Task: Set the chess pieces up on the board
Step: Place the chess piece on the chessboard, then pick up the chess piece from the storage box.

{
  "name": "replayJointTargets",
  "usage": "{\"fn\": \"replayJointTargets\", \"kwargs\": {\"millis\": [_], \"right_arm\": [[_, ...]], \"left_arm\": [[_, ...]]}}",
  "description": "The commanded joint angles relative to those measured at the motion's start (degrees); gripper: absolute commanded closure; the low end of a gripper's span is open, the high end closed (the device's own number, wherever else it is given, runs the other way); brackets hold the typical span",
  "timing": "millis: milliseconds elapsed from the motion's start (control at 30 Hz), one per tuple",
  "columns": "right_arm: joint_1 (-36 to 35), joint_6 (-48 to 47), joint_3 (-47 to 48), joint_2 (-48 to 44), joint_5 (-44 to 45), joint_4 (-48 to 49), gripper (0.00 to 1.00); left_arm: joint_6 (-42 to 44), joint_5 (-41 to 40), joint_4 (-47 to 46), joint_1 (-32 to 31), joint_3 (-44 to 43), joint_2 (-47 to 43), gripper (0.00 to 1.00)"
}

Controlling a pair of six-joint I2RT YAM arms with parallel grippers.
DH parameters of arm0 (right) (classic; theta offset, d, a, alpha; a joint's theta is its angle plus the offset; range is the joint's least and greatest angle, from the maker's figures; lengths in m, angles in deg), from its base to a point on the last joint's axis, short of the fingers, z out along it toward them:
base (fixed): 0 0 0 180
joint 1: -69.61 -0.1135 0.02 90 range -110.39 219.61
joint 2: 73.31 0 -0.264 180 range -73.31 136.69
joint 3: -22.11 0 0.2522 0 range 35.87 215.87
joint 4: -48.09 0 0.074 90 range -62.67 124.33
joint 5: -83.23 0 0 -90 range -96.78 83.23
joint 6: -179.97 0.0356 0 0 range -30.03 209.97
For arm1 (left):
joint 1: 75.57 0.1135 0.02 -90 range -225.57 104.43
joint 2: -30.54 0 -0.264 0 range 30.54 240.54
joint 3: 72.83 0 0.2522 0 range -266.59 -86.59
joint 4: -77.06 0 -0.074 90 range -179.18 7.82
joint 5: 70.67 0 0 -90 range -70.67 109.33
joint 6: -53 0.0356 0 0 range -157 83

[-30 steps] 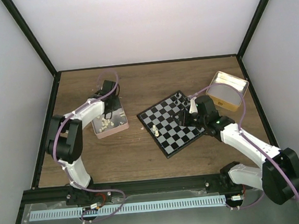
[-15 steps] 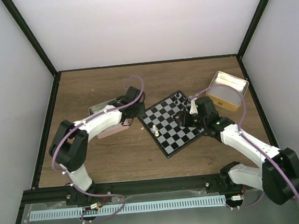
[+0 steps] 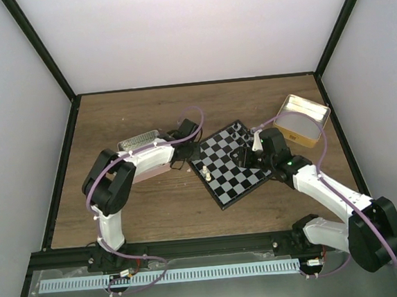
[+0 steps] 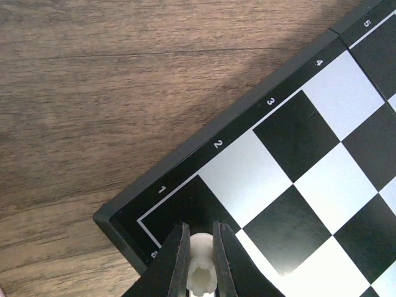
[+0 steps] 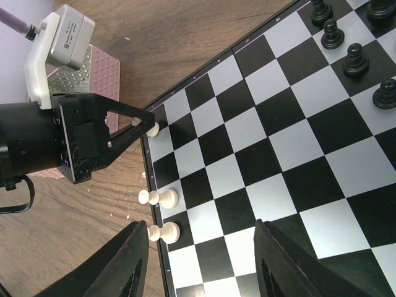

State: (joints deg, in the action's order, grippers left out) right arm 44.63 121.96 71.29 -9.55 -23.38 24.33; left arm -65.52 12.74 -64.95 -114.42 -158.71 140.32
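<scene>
The board [image 3: 236,180] lies at an angle in the middle of the table. My left gripper [image 3: 193,149] is shut on a cream-white chess piece [image 4: 201,267] and hangs over the board's [image 4: 322,179] left corner square, by the mark 1. The right wrist view shows that piece [image 5: 153,130] at the left fingertips, just above the corner. Two white pieces [image 5: 162,199] [image 5: 166,232] stand on the board's [image 5: 272,142] left edge squares. Several black pieces [image 5: 356,60] stand at the far corner. My right gripper [image 5: 201,250] hovers open over the board's middle, nothing between its fingers.
A pink-sided tin [image 3: 138,138] sits left of the board, mostly behind the left arm, and shows as pink in the right wrist view [image 5: 102,74]. A yellow tin [image 3: 306,118] stands at the back right. Bare wood lies in front of the board.
The left arm has swung right from the pink tin to the board's left corner, carrying the white piece. The right arm has stayed put.
</scene>
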Motion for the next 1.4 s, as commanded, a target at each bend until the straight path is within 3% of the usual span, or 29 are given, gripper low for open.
{"fn": "replayJointTargets", "kwargs": {"millis": [0,233,467,600,767,967,1200,1367], "right_arm": [[-0.52,-0.17,-0.3,-1.06,0.87,0.09,0.52],[-0.52,-0.15,-0.37,-1.34,1.28,-0.5,0.52],[-0.47,-0.12,-0.89,-1.05,1.17,-0.02,0.52],[-0.52,0.01,-1.01,-1.18,1.07,-0.01,0.52],[-0.53,0.0,-1.12,-1.72,1.13,-0.17,0.52],[-0.52,0.18,-1.09,-2.17,1.04,-0.2,0.52],[-0.52,0.17,-1.02,-2.33,0.99,-0.19,0.52],[-0.52,0.36,-1.19,-2.29,0.65,0.15,0.52]], "left_arm": [[0.96,-1.2,-0.87,-0.57,-1.76,1.98,0.91],[1.85,-5.2,1.62,-0.69,-2.55,3.69,0.91],[2.41,-3.98,2.05,-0.65,-2.55,3.22,0.87],[2.66,-2.33,2.45,-0.66,-3.39,2.59,0.79],[2.6,-3.22,3.8,-0.65,-5.47,0.44,0.61],[0.84,-12.99,3.35,0.14,-3.92,-4.82,0.56],[-6.96,-19.96,0.51,8.39,8.76,-16.39,0.57],[-8.13,-20.58,0.46,15.8,15.18,-21.69,0.57]]}}
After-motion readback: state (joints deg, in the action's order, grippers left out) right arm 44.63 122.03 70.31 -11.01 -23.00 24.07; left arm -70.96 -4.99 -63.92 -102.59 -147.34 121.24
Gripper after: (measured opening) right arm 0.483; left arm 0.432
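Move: At the board's left corner, the left hand holds a white chess piece. The black corner square lies about 1 cm ahead and some 3 cm below it. Of the two white pieces already standing, the nearer is roughly 6 cm back and 4 cm right, the farther 9 cm back and 5 cm right; the pink box is about 15 cm left and 1 cm ahead. From the right hand, the corner square is some 8 cm ahead, 15 cm left and 12 cm below. Easing the held piece about 1 cm forward onto the black corner square, the left hand stays low there and opens its fingers, letting go. It then lifts clear some 7 cm and swings about 15 cm left to above the pink box, turning roughly 25 degrees counter-clockwise and tilting its fingertips somewhat forward, fingers still open. ##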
